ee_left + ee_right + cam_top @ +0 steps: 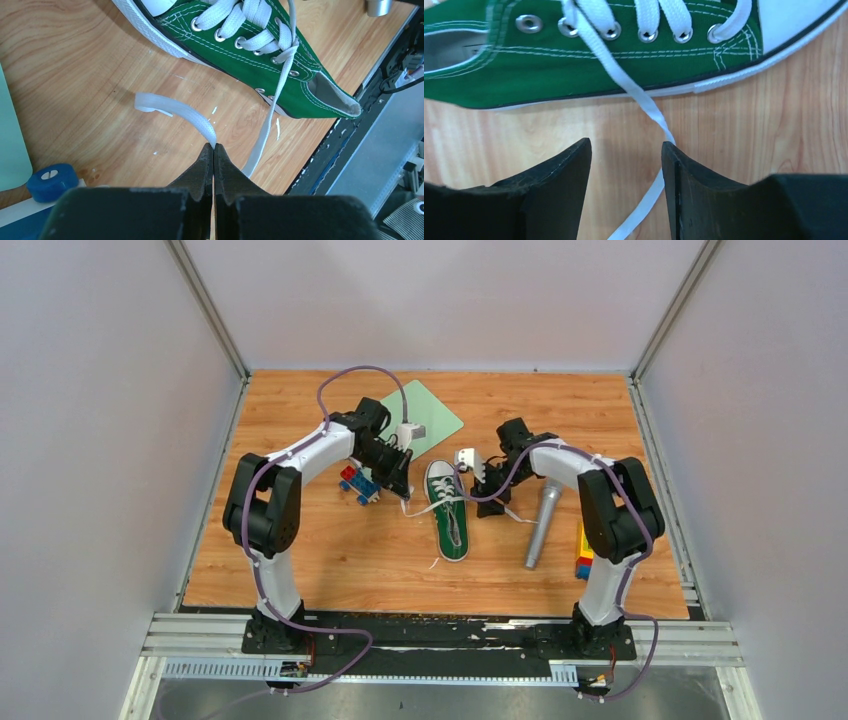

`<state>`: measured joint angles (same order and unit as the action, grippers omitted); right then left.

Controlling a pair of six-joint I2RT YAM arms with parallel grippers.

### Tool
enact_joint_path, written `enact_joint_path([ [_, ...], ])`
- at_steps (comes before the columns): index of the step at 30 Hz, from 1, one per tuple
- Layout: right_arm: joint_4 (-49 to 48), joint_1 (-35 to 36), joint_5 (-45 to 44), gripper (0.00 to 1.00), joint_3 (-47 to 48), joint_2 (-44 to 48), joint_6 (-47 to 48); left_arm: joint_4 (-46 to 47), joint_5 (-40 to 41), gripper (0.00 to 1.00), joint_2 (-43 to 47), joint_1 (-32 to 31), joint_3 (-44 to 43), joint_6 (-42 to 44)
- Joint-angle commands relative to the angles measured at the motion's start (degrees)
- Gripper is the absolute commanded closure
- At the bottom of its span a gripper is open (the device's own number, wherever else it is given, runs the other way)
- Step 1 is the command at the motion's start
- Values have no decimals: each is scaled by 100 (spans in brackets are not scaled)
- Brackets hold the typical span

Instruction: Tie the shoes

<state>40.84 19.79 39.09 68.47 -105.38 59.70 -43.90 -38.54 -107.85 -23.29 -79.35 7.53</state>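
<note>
The green shoe [448, 510] with white sole and laces lies in the middle of the table, toe away from the arms. My left gripper [404, 490] is just left of it and shut on the end part of one white lace [175, 107], pinched at the fingertips [214, 148]; the shoe [260, 55] lies beyond. My right gripper [490, 502] is on the shoe's right side. It stands open [626, 145], and the other lace [651, 107] runs from the eyelets down between its fingers, brushing the right fingertip [669, 150], not gripped.
A grey microphone [543, 523] lies right of the shoe. Coloured toy bricks [358, 483] sit under the left arm, with a blue brick [51, 181] close to the gripper. A pale green mat [430, 412] lies behind. A coloured block [583, 552] rests by the right arm.
</note>
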Motion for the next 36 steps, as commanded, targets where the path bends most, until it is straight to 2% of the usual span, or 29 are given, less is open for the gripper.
enact_joint_path([
  [1,-834,211,-338,47,244,-218,271,24,-96,100,197,110,-92,-79],
  [4,-1182,347,-586,51,193,-329,213,17,-120,100,243,187,-11,-75],
  [7,-1240,388,-647,64,155,-351,215,13,-129,100,235,209,1,-67],
  [10,-1167,384,-783,68,80,-189,207,14,-132,100,200,219,-66,-66],
  [15,-701,306,-331,65,-9,528,523,-23,-295,100,94,212,-246,-20],
  [18,-633,323,-126,61,87,633,563,-47,-414,100,-11,206,-381,-3],
  [23,-625,375,-190,49,344,61,796,-80,-451,100,-66,179,-463,16],
  [28,-611,452,-378,48,597,-589,1033,-107,-388,100,-71,176,-459,33],
  [29,-612,455,-435,52,630,-669,1043,-113,-376,100,-59,176,-452,40],
  [30,-610,455,-501,60,654,-730,999,-122,-343,100,-51,176,-451,49],
  [32,-540,443,-695,82,617,-717,943,-172,-278,100,-30,183,-456,108],
  [34,-436,361,-850,98,408,-476,888,-234,-35,100,28,212,-454,154],
  [36,-267,160,-877,100,70,-83,916,-271,366,100,157,286,-387,181],
])
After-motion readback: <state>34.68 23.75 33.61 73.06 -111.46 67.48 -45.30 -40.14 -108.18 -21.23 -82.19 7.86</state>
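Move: The loose shoelace on the right side of the shoe passes beside the right hand's open fingers; the part to grip is about 2 cm ahead, 1 cm left and 2 cm below. The shoe's middle is some 8 cm left and 1 cm back at about the same height; the microphone's is roughly 9 cm right, 4 cm back and 1 cm lower. From the left hand, still gripping the other lace end, that part of the lace is about 16 cm right, 2 cm ahead and 7 cm below. The right hand works forward alongside the shoe and a little left towards its sole edge, dipping and half closing around the lace, rising about 5 cm as the fingers reopen, then coming back down to end some 4 cm farther forward, the wrist turned about 15 degrees, where it shuts and pinches the lace just off the sole. The left hand keeps its lace end pinched and drifts slightly forward and up. ##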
